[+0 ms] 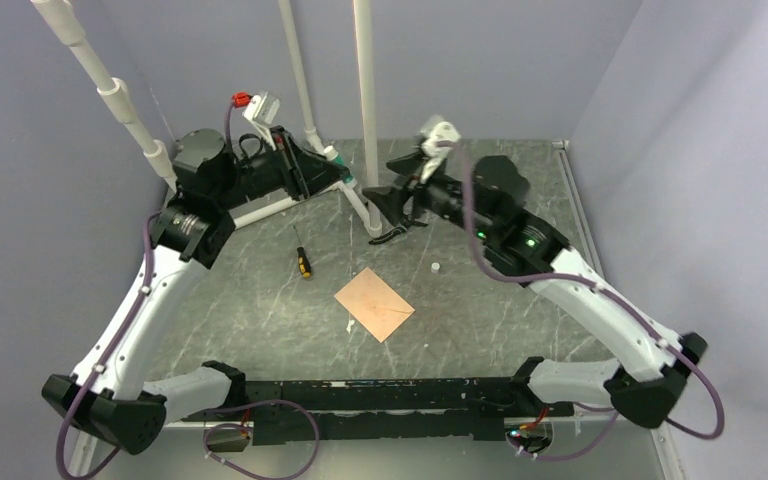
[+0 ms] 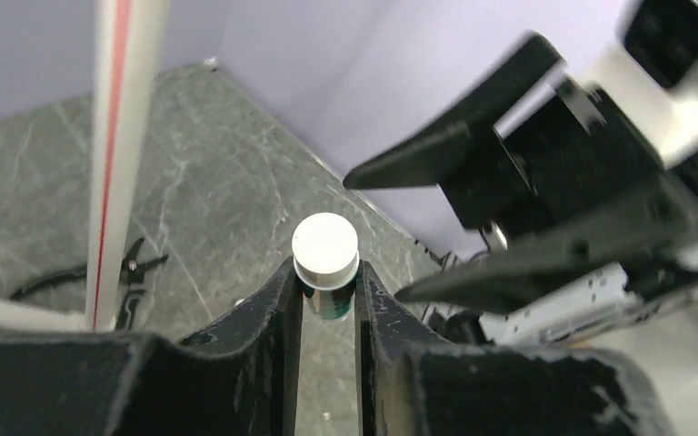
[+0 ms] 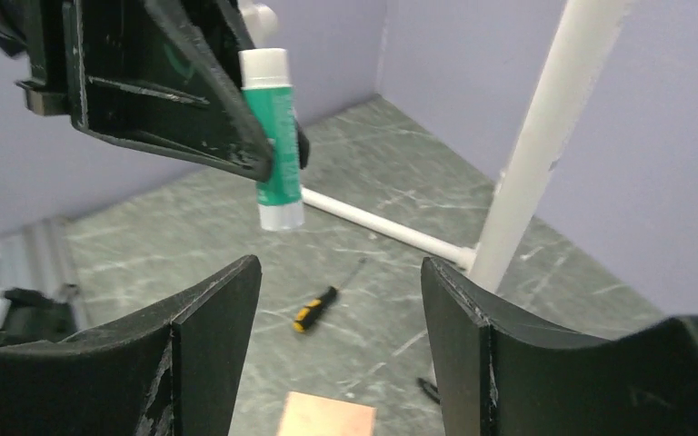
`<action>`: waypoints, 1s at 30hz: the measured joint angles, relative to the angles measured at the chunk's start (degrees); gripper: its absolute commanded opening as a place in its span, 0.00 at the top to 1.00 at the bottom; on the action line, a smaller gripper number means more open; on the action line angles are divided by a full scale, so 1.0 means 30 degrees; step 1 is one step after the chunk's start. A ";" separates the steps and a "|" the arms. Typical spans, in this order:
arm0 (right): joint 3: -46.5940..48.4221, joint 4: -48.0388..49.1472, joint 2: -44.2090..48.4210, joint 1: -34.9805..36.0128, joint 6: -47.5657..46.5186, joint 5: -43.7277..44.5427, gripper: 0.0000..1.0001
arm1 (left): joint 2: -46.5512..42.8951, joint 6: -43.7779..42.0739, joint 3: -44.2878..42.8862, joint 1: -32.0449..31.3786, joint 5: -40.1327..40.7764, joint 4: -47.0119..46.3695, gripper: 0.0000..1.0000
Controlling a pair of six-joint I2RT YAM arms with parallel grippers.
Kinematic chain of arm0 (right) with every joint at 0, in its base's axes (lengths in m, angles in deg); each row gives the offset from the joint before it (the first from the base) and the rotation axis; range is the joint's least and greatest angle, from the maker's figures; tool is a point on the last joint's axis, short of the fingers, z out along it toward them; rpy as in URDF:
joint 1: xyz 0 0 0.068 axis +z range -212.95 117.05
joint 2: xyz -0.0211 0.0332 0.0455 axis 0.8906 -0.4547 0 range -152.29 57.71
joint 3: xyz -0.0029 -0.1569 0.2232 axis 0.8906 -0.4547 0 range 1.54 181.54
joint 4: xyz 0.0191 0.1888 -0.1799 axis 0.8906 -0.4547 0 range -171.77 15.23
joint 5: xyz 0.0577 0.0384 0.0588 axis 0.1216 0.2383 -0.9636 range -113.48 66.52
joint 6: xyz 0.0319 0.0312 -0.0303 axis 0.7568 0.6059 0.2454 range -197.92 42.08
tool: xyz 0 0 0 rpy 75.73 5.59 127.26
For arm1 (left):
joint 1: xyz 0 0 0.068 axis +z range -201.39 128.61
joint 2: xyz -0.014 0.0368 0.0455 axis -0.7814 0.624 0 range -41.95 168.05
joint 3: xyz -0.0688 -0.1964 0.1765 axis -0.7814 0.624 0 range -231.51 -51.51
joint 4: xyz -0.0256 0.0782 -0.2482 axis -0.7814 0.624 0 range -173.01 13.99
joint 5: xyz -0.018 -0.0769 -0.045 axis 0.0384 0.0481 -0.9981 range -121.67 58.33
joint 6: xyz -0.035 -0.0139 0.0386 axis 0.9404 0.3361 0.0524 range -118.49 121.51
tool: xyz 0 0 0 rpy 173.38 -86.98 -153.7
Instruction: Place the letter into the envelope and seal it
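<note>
The envelope (image 1: 373, 303) is a peach-tan rectangle lying flat at mid-table, no raised flap showing; its far edge appears low in the right wrist view (image 3: 327, 416). The letter is out of view. My left gripper (image 2: 325, 272) is raised at the back of the table (image 1: 343, 172) and shut on a green glue stick (image 2: 325, 245) with white ends, which hangs upright in the right wrist view (image 3: 274, 136). My right gripper (image 3: 341, 272) faces it from the right (image 1: 390, 205), open, with nothing between its fingers and apart from the stick.
A yellow-and-black screwdriver (image 1: 303, 262) lies left of the envelope. A small white piece (image 1: 436, 267) sits to its upper right. A black tool (image 1: 392, 238) lies by the white pole's foot (image 1: 372, 215). White poles rise at the back.
</note>
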 measured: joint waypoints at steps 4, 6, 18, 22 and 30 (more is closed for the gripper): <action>-0.1588 0.0962 0.2310 -0.0911 0.2710 -0.2477 0.31 | -0.1042 -0.2310 0.0488 0.0000 -0.2790 -0.1377 0.98; -0.1654 0.1246 0.2630 -0.0882 0.3424 -0.3381 0.31 | -0.1260 -0.2922 0.0488 0.0000 -0.4233 -0.2208 0.98; -0.1122 0.1792 0.0510 -0.0838 0.5311 -0.8029 0.42 | -0.0372 -0.1916 0.0503 -0.0022 -0.9566 -0.6062 0.97; -0.0605 0.1967 0.0153 -0.0838 0.5639 -0.8648 0.45 | -0.0299 -0.1268 0.0525 -0.0022 -1.0098 -0.6841 0.98; 0.0291 0.2222 -0.0233 -0.0838 0.5982 -0.9420 0.78 | -0.0299 -0.1180 0.0532 -0.0015 -1.0324 -0.7155 0.98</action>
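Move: The left hand still holds the green glue stick upright in its fingertips; the right hand's open fingers wait about 6 cm to its right and 2 cm back. From the right hand the stick stands some 6 cm left, 2 cm ahead and 2 cm higher. Roughly 40 cm below the right hand lie the envelope, 9 cm back and neither left nor right, and a white cap, 12 cm right and level with it. Both hands draw back about 8 cm and turn inward, the right closing partway around the glue stick. ##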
